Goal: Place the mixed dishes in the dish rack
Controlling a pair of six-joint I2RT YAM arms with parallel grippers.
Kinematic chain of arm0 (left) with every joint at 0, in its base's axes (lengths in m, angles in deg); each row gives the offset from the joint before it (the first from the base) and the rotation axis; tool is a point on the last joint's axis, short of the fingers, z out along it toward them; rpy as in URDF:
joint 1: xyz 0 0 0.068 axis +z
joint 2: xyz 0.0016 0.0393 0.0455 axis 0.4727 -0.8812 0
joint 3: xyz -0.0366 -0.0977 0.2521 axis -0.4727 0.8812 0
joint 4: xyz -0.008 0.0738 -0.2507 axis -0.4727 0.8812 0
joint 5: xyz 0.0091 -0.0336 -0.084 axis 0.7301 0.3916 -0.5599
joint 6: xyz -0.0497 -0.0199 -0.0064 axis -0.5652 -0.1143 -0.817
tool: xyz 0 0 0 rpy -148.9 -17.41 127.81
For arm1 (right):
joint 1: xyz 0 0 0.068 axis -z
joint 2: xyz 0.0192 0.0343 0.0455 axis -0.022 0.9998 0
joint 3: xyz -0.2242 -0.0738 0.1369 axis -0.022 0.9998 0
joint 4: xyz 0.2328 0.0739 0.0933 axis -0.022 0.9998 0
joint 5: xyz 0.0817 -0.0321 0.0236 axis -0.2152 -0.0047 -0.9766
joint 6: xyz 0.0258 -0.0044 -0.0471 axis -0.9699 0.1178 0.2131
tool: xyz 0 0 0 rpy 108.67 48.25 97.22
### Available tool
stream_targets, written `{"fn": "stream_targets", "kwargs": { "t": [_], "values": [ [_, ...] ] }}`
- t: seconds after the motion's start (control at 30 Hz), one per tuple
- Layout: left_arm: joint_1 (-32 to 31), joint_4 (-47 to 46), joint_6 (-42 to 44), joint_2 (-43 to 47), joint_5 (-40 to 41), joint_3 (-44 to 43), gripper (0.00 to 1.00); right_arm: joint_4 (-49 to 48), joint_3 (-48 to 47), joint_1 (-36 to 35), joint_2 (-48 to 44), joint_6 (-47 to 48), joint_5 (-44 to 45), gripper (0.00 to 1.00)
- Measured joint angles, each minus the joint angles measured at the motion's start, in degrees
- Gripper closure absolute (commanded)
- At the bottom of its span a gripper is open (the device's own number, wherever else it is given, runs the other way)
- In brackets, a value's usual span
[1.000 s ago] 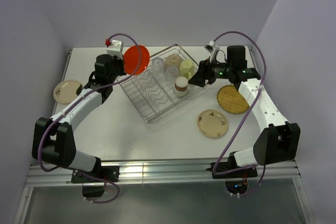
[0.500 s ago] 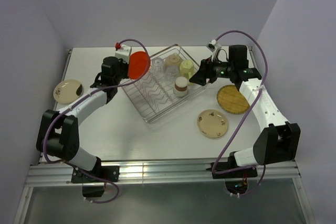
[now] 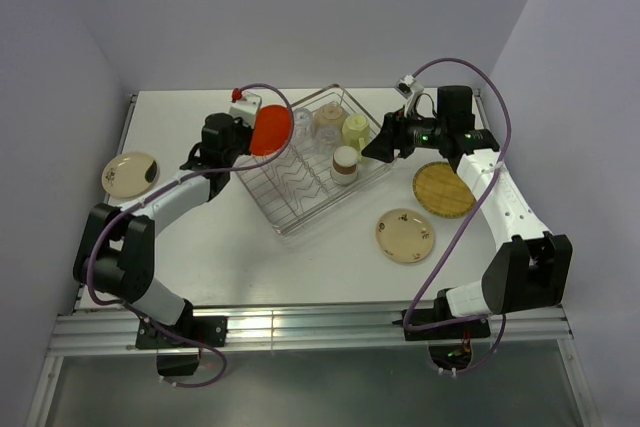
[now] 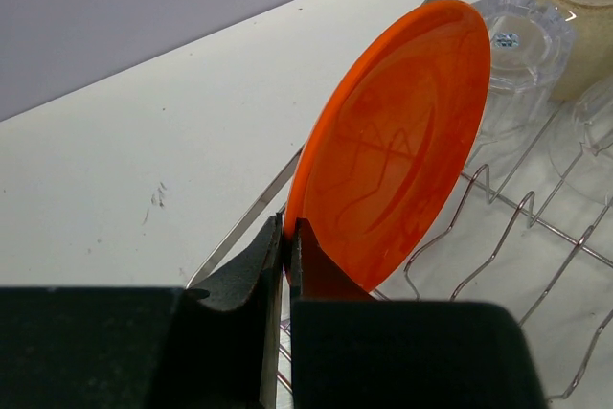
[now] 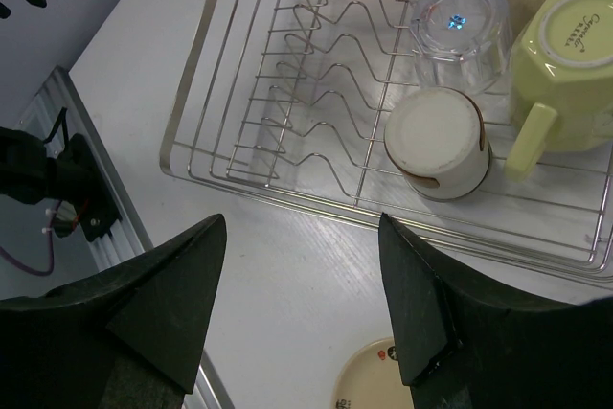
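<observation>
My left gripper [image 3: 247,134] is shut on the rim of the orange plate [image 3: 271,131] and holds it on edge over the far left corner of the wire dish rack [image 3: 300,219]. In the left wrist view the gripper [image 4: 284,237] pinches the orange plate [image 4: 393,131] above the zigzag dividers [image 4: 498,237]. The rack holds clear glasses [image 3: 301,125], a pale-green mug [image 3: 356,130] and a brown-and-white cup [image 3: 345,164], all upside down. My right gripper [image 3: 376,148] is open and empty just right of the rack; in its wrist view [image 5: 302,237] it hangs over the bare table beside the rack's near rail [image 5: 287,193].
A yellow woven plate [image 3: 443,188] and a cream speckled plate [image 3: 404,235] lie on the table right of the rack. Another cream plate [image 3: 128,173] lies at the far left. The table's near edge has a metal rail [image 3: 300,327].
My left gripper has lowered the orange plate a little at the rack's left corner. The right arm has hardly moved.
</observation>
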Motion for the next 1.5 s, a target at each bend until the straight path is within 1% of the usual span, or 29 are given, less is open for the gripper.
{"fn": "stream_targets", "kwargs": {
  "t": [0.27,0.37,0.4,0.43,0.47,0.53,0.57,0.63,0.67,0.83,0.93,0.97,1.0,1.1,1.17,1.2,1.23,1.3,1.33,1.4,1.5],
  "values": [
    [-1.03,-0.59,0.81,-0.83,1.16,2.29,0.94,0.0,0.0,0.22,0.44,-0.17,-0.04,0.28],
    [-1.07,-0.44,0.81,-0.85,1.66,3.67,0.86,0.0,0.0,0.31,0.46,-0.2,-0.13,0.28],
    [-1.07,-0.42,0.79,-0.85,1.9,4.0,0.81,-0.02,0.0,0.33,0.46,-0.22,-0.13,0.28],
    [-1.07,-0.48,0.81,-0.85,2.12,4.2,0.78,-0.02,0.0,0.37,0.46,-0.28,-0.15,0.28],
    [-1.07,-0.55,0.72,-0.85,2.47,4.28,0.72,-0.02,0.0,0.37,0.48,-0.37,-0.15,0.28],
    [-1.05,-0.94,0.63,-0.83,2.86,4.59,0.65,-0.02,0.0,0.37,0.55,-0.39,-0.17,0.28],
    [-1.01,-1.09,0.55,-0.83,3.04,4.74,0.58,-0.02,0.0,0.37,0.59,-0.42,-0.17,0.28],
    [-0.98,-1.38,0.31,-0.7,3.34,5.18,0.5,-0.04,0.02,0.42,0.61,-0.44,-0.17,0.28],
    [-1.01,-1.38,0.15,-0.55,3.45,5.42,0.43,-0.13,0.09,0.44,0.61,-0.48,-0.17,0.28],
    [-1.01,-1.33,-0.85,1.44,3.93,6.32,0.34,-0.5,0.55,0.44,0.61,-0.61,-0.22,0.28],
    [-1.01,-1.36,-1.62,3.67,4.79,6.45,0.24,-0.57,0.79,0.46,0.61,-0.61,-0.33,0.27],
    [-1.01,-1.31,-2.27,4.81,5.73,6.49,0.17,-0.57,0.79,0.46,0.61,-0.57,-0.46,0.27],
    [-0.98,-1.27,-2.64,5.86,6.49,6.51,0.14,-0.57,0.79,0.46,0.59,-0.52,-0.7,0.27],
    [0.02,0.74,-8.41,10.47,9.53,6.14,0.13,-0.48,0.79,0.48,0.57,0.5,-1.86,0.27],
    [2.56,4.7,-13.75,12.72,9.81,4.55,0.15,-0.13,0.79,0.48,0.52,1.77,-2.73,0.27],
    [5.33,6.84,-17.57,13.68,8.92,3.5,0.15,0.13,0.79,0.48,0.52,2.43,-3.1,0.27],
    [8.81,8.76,-21.46,14.56,7.26,2.89,0.14,0.48,0.79,0.48,0.52,3.32,-3.37,0.27],
    [16.87,11.08,-28.52,16.5,4.13,3.54,0.11,1.49,0.79,0.48,0.52,5.31,-3.98,0.27],
    [21.18,11.67,-32.0,17.77,2.19,5.07,0.09,1.99,0.79,0.48,0.52,6.23,-4.02,0.27],
    [29.4,12.7,-38.73,20.44,-0.79,9.31,0.1,2.84,0.79,0.48,0.48,7.82,-3.89,0.27],
    [40.68,12.04,-48.37,22.51,-9.44,16.9,0.12,3.8,0.79,0.46,0.42,9.99,-3.06,0.28]
  ]
}}
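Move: The left hand holds the orange plate by its near-left rim. The wire slots meant for it are about 5 cm to this hand's right, 2 cm ahead and 10 cm below; the nearest upturned glass is some 13 cm right and 5 ahead, a second about 19 right and 2 ahead. The cream plate lies roughly 33 cm left and 4 cm back. From the right hand, the slots are about 23 cm left and 11 ahead, well below. The left hand, still pinching the orange plate's rim, lowers it about 4 cm and slightly back into the rack's wire slots, then opens wide and lets go. It draws up some 9 cm clear of the plate, then swings fast about 24 cm left and back towards the cream plate, sinking again late on, fingers open, the wrist rolling its left side down some 50 degrees and turning counter-clockwise nearly as much. ##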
